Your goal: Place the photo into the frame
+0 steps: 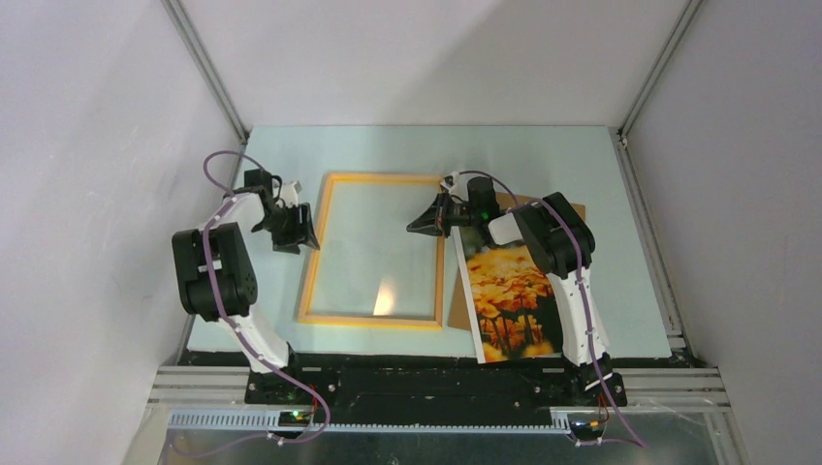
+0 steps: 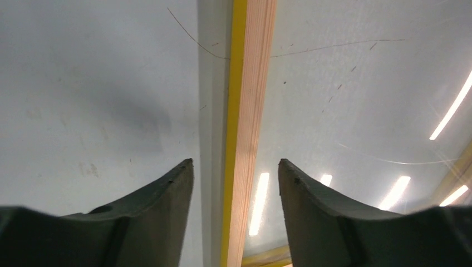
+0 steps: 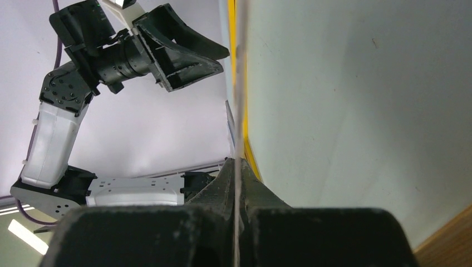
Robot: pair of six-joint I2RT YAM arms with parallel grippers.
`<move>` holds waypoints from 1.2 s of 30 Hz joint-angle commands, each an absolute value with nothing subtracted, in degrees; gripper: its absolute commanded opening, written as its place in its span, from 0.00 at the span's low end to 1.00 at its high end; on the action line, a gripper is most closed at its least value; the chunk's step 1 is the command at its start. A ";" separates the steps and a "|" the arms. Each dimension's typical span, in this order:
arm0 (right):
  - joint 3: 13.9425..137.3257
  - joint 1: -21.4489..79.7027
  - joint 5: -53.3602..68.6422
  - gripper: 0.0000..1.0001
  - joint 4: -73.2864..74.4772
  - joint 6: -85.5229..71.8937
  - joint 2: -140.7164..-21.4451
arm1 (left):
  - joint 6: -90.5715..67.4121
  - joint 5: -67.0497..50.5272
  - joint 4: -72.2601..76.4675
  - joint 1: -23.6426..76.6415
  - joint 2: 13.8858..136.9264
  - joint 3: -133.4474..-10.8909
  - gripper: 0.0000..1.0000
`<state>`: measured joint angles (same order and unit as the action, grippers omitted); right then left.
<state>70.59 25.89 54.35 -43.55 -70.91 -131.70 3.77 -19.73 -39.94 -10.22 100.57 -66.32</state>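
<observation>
The yellow-orange frame (image 1: 317, 247) lies flat in the middle of the table. To its right, the photo (image 1: 509, 295) of orange flowers lies face up, partly under the right arm. My left gripper (image 1: 296, 232) is open astride the frame's left rail (image 2: 247, 111), one finger on each side and a gap at both. My right gripper (image 1: 419, 227) is at the frame's right rail, shut on the edge of a thin clear sheet (image 3: 239, 83), which the right wrist view shows edge-on. That sheet spans the frame's opening and reflects the lights.
A brown backing board (image 1: 577, 208) lies under the photo, its corner visible in the top view. White walls close in the table on the left, back and right. The left arm (image 3: 167, 50) shows across the frame in the right wrist view.
</observation>
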 commanded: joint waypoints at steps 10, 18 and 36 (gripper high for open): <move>72.90 26.46 55.36 0.00 -45.37 -70.60 -132.78 | 1.90 -21.03 -39.04 -8.09 105.11 -69.64 0.41; 72.86 26.25 55.26 0.00 -44.27 -69.89 -132.59 | 0.99 -22.10 -39.06 -8.12 107.26 -71.79 0.34; 74.64 26.26 56.42 0.00 -46.68 -69.67 -133.87 | 1.44 -25.71 -39.04 -8.07 108.00 -70.86 0.01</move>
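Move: Just right of the left hand, the frame's left bar runs between the open fingers; the stretch to be gripped lies roughly 2 cm to its right, 1 cm ahead and 3 cm below. The middle of the frame's opening, under the clear sheet, is level with that hand and some 13 cm to its right. From the right hand, that stretch of bar lies about 20 cm left, 3 cm back and 5 cm lower. Sinking about 2 cm astride the frame's left bar, the left hand eases 1.5 cm right, then as much forward along the bar. Its fingers, pointing down, close steadily from some two-thirds open until the pads pinch the bar from both sides. The right hand stays in place, still shut on the clear sheet. ##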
